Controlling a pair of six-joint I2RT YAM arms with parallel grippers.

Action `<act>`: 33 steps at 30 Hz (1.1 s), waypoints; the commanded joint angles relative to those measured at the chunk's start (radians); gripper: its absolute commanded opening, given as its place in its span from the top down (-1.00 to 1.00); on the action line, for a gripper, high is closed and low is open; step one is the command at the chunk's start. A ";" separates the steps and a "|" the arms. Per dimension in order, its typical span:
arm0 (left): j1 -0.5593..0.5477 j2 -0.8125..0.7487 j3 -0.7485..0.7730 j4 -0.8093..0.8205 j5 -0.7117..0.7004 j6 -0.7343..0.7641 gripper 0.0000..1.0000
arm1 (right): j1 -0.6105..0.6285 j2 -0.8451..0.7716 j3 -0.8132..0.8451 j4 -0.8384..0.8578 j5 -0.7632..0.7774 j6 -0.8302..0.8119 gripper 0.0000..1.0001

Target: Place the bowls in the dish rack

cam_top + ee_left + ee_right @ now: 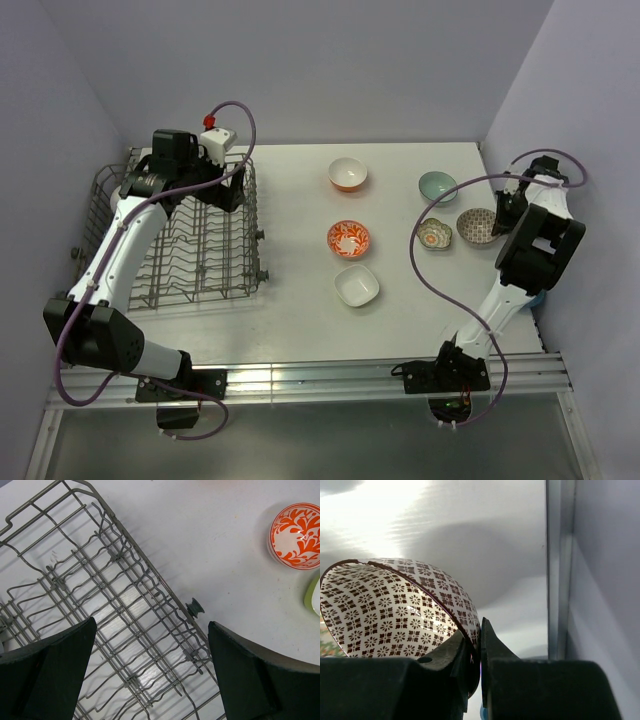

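My right gripper [479, 635] is shut on the rim of a brown-patterned bowl [395, 610], with one finger inside and one outside. That bowl [477, 226] is at the table's right side, beside a scalloped multicolour bowl [434, 234] and a pale green bowl [437, 185]. In the middle are an orange bowl with a white inside [348, 174], a red-orange patterned bowl [348, 238] and a square white bowl [357, 285]. The grey wire dish rack [190, 240] stands at the left, and a white bowl partly shows in it. My left gripper [152, 645] hangs open over the rack's right part [100, 580].
The right wall stands close beside my right arm [530, 245]. A small wheel [195, 609] sticks out from the rack's right side. The red-orange patterned bowl [297, 535] also shows in the left wrist view. A metal rail [300, 378] runs along the table's near edge.
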 commanded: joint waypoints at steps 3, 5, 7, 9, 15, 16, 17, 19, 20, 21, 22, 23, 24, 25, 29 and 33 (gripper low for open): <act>-0.005 -0.022 0.055 0.022 -0.007 -0.032 -0.99 | 0.018 -0.080 0.120 -0.079 -0.052 0.008 1.00; -0.004 -0.025 0.061 0.026 -0.005 -0.052 -0.99 | 0.041 -0.104 0.114 -0.092 -0.071 0.011 1.00; -0.002 -0.035 0.058 0.048 -0.007 -0.080 -0.99 | 0.089 -0.139 0.108 -0.100 -0.083 0.020 1.00; 0.007 -0.049 0.058 0.060 0.006 -0.097 -0.99 | 0.144 -0.175 0.109 -0.106 -0.089 0.034 1.00; 0.137 -0.091 0.029 0.155 0.216 -0.245 -0.99 | 0.279 -0.264 0.169 -0.111 -0.126 0.091 1.00; 0.173 -0.092 0.019 0.169 0.277 -0.269 -0.99 | 0.319 -0.271 0.183 -0.112 -0.144 0.097 1.00; 0.202 -0.094 0.012 0.184 0.329 -0.317 -0.99 | 0.339 -0.279 0.210 -0.114 -0.167 0.106 1.00; 0.295 -0.080 -0.001 0.220 0.470 -0.379 -0.99 | 0.403 -0.302 0.235 -0.105 -0.244 0.138 1.00; 0.315 -0.077 -0.004 0.224 0.510 -0.393 -0.99 | 0.426 -0.308 0.238 -0.096 -0.269 0.154 1.00; 0.347 -0.068 -0.004 0.227 0.556 -0.399 -0.99 | 0.451 -0.319 0.241 -0.071 -0.319 0.187 1.00; 0.357 -0.063 0.002 0.203 0.597 -0.346 -0.99 | 0.474 -0.319 0.250 -0.056 -0.344 0.207 1.00; 0.366 -0.059 0.004 0.191 0.633 -0.324 -0.99 | 0.524 -0.314 0.258 -0.040 -0.377 0.246 1.00; 0.380 -0.057 0.002 0.181 0.653 -0.319 -0.99 | 0.544 -0.307 0.267 -0.008 -0.407 0.264 1.00; 0.382 -0.059 -0.004 0.187 0.673 -0.347 -0.99 | 0.584 -0.299 0.283 0.012 -0.457 0.284 1.00; 0.392 -0.127 -0.137 0.372 0.707 -0.540 -0.99 | 0.705 -0.246 0.287 0.169 -0.569 0.451 1.00; 0.386 -0.258 -0.466 0.745 0.754 -0.899 -0.99 | 0.810 -0.196 0.235 0.462 -0.729 0.675 1.00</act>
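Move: At the right wall side, the right gripper already pinches the brown patterned bowl by its right rim; the dish rack it is bound for lies about 89 cm left, level ahead. On the way are the scalloped bowl, 18 cm left and 1 cm back, and the green bowl, 17 cm left and 12 cm ahead, both about 4 cm lower. From the left hand the patterned bowl is some 64 cm right, 1 cm back and 18 cm lower; the rack's middle is 20 cm left, 2 cm back and 20 cm below. Sweeping the still-pinched bowl up first, then fast leftward, the right hand travels about 42 cm left and 23 cm up across the scalloped and green bowls towards the rack, its fingers swinging some 60 degrees from down to leftward. The wide-open left hand rises and shifts left, then turns back right, sinks and draws back, rolling its fingers nearly level to the right. ##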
